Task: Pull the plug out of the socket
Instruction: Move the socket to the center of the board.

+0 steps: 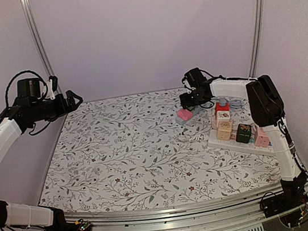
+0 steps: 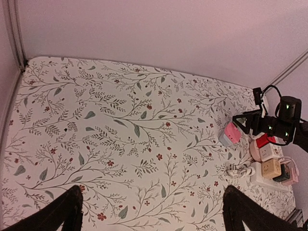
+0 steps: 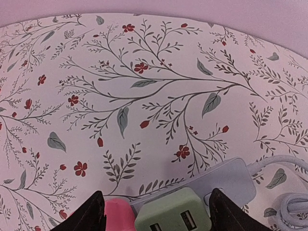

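Note:
A small grey socket strip (image 3: 231,180) lies on the floral table with a green two-port plug (image 3: 173,214) and a pink plug (image 3: 118,214) side by side on it. My right gripper (image 3: 156,193) hangs just above it, jaws open and straddling both plugs; the left finger is against the pink one, while a thin gap shows beside the green one. From above, the pink plug (image 1: 184,114) and the right gripper (image 1: 187,104) sit at the table's back right. My left gripper (image 1: 75,99) is raised at the far left, open and empty (image 2: 154,216).
A white power strip (image 1: 226,138) with several coloured adapters lies along the right edge, next to the right arm. A coiled white cable (image 3: 288,207) rests beside the grey strip. The back wall and metal corner posts border the table.

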### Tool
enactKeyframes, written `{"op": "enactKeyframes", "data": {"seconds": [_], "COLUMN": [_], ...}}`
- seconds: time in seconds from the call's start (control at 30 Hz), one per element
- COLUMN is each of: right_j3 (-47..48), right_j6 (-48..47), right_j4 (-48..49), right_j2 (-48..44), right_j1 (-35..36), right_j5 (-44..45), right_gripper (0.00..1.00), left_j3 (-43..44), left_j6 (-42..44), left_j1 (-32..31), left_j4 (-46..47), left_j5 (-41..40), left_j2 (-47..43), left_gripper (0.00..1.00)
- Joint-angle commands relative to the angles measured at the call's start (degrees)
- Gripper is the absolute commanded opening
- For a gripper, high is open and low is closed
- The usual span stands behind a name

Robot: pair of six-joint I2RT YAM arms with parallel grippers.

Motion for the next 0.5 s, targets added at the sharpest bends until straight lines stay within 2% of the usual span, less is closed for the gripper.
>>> {"op": "enactKeyframes", "data": {"seconds": [0.0, 0.13, 0.47], "right_j3": [1.98, 2.37, 2.71], "right_j6": [-1.11, -2.66, -6.61], "right_j4": [-0.54, -0.66, -0.98], "right_j2": [2.30, 3.15, 3.69], "right_j1": [-1.13, -1.10, -1.10], "right_j5": [-1.93, -3.16, -6.55], "right_gripper": [0.71, 0.67, 0.44], "left_j3": [-0.71, -0.70, -0.62], "left_j6": [-0.06, -0.15, -0.25], "left_j1": [0.81, 0.85, 1.07], "left_j4": [0.00, 0.00, 0.04], "left_j5": [0.72, 0.91, 1.16], "left_j2": [0.86, 0.97, 1.23], "left_gripper": [1.00, 0.99, 1.00]}}
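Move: The green block on the socket is nearly between the right hand's open fingers, level ahead, roughly 1 cm right and 2 cm below. The pink block lies about 3 cm to that hand's left, 3 cm nearer the base and 3 cm below; the red block sits about 10 cm to its right, 4 cm back and 4 cm below. From the left hand, the green block is roughly 20 cm ahead, 28 cm right and 23 cm below. Straight down goes the right hand, about 1.5 cm, bringing its fingers farther around the green block on the socket. It then stays at that height while the fingers close from about three-quarters open to half open against the block's two sides, the wrist turning some 5 degrees counter-clockwise. ##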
